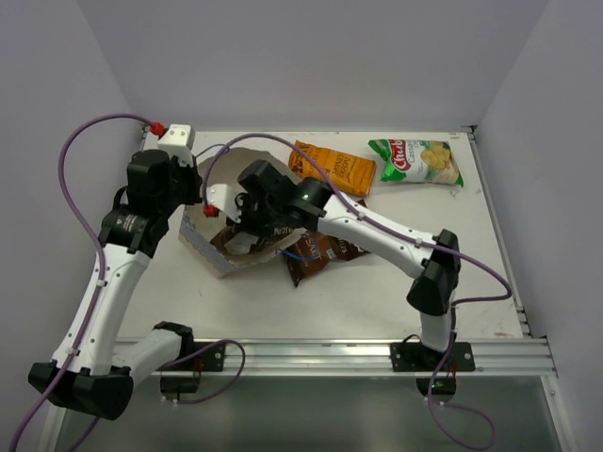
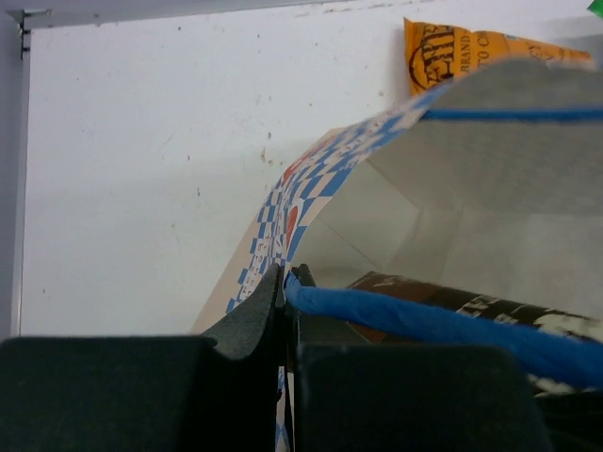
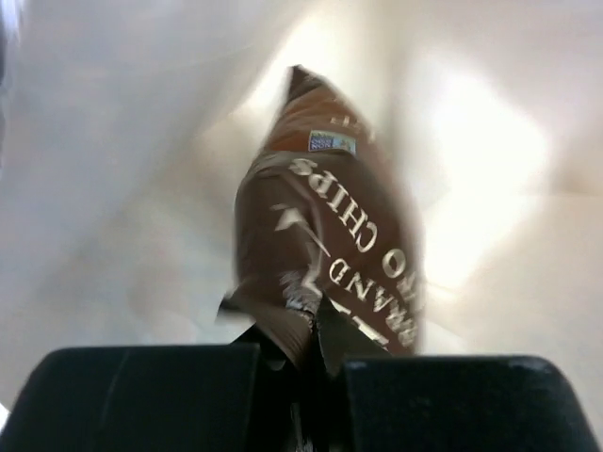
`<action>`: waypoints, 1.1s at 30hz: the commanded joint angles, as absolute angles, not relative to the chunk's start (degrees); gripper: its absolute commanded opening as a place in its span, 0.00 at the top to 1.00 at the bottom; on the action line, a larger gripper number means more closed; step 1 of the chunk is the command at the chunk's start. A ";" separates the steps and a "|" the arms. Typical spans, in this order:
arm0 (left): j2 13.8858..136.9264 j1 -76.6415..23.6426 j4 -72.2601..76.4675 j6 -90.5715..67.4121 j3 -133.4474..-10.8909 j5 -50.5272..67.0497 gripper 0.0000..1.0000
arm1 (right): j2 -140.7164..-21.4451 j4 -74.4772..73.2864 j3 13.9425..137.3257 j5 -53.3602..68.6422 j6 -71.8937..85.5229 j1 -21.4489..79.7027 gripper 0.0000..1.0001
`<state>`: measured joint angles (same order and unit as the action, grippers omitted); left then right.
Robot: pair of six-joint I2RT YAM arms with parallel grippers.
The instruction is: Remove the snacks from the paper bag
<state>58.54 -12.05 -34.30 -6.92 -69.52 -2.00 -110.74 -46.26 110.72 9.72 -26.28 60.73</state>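
Observation:
The paper bag (image 1: 203, 247) stands upright with its mouth open; its checked rim (image 2: 311, 179) curves up in the left wrist view. My left gripper (image 2: 287, 278) (image 1: 201, 191) is shut on that rim, beside a blue string handle (image 2: 424, 320). My right gripper (image 1: 247, 219) (image 3: 316, 330) reaches inside the bag, shut on the lower edge of a dark brown packet (image 3: 325, 226) with white lettering. A second brown packet (image 1: 320, 252) lies on the table just outside the bag. The orange packet (image 1: 332, 168) and the green-and-white chip bag (image 1: 415, 160) lie further back.
A white box (image 1: 177, 137) with a red plug sits on my left arm's wrist. The bag's cream inner walls (image 3: 141, 141) surround my right gripper closely. The table's raised rail (image 1: 330, 353) runs along the near edge.

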 commanded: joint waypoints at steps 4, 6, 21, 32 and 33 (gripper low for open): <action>62.48 -11.95 -36.65 -10.81 -69.96 -7.82 1.00 | -93.35 -36.66 118.92 0.36 -25.84 56.96 1.00; 63.19 -11.95 -36.04 -11.60 -69.96 -7.65 1.00 | -90.02 -35.07 118.83 0.17 -25.14 55.47 1.00; 69.08 -9.41 -31.56 -14.68 -71.28 -11.60 1.00 | -73.75 -32.87 102.24 -19.06 -16.80 37.02 1.00; 74.70 -6.42 -23.56 -20.30 -73.04 -4.24 1.00 | -66.09 -38.23 74.45 -36.54 1.76 11.44 1.00; 75.14 -6.42 -22.34 -20.82 -72.95 -3.00 1.00 | -66.18 -38.23 73.66 -38.22 1.41 10.21 1.00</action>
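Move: The right hand holds the last brown snack inside the paper bag, whose middle is right under it, some 9 cm down. Its free table spot is about 45 cm right, 10 ahead, 20 below; the green-and-white snack lies 40 right and 25 ahead, the orange snack 18 right and 24 ahead, the brown chips 19 right and 4 ahead. From the left hand the spot is some 53 cm right, 1 ahead, 30 below. Right lifts its pinched snack 30 cm out, then sweeps 45 right and down; left shifts bag rim down-forward. ##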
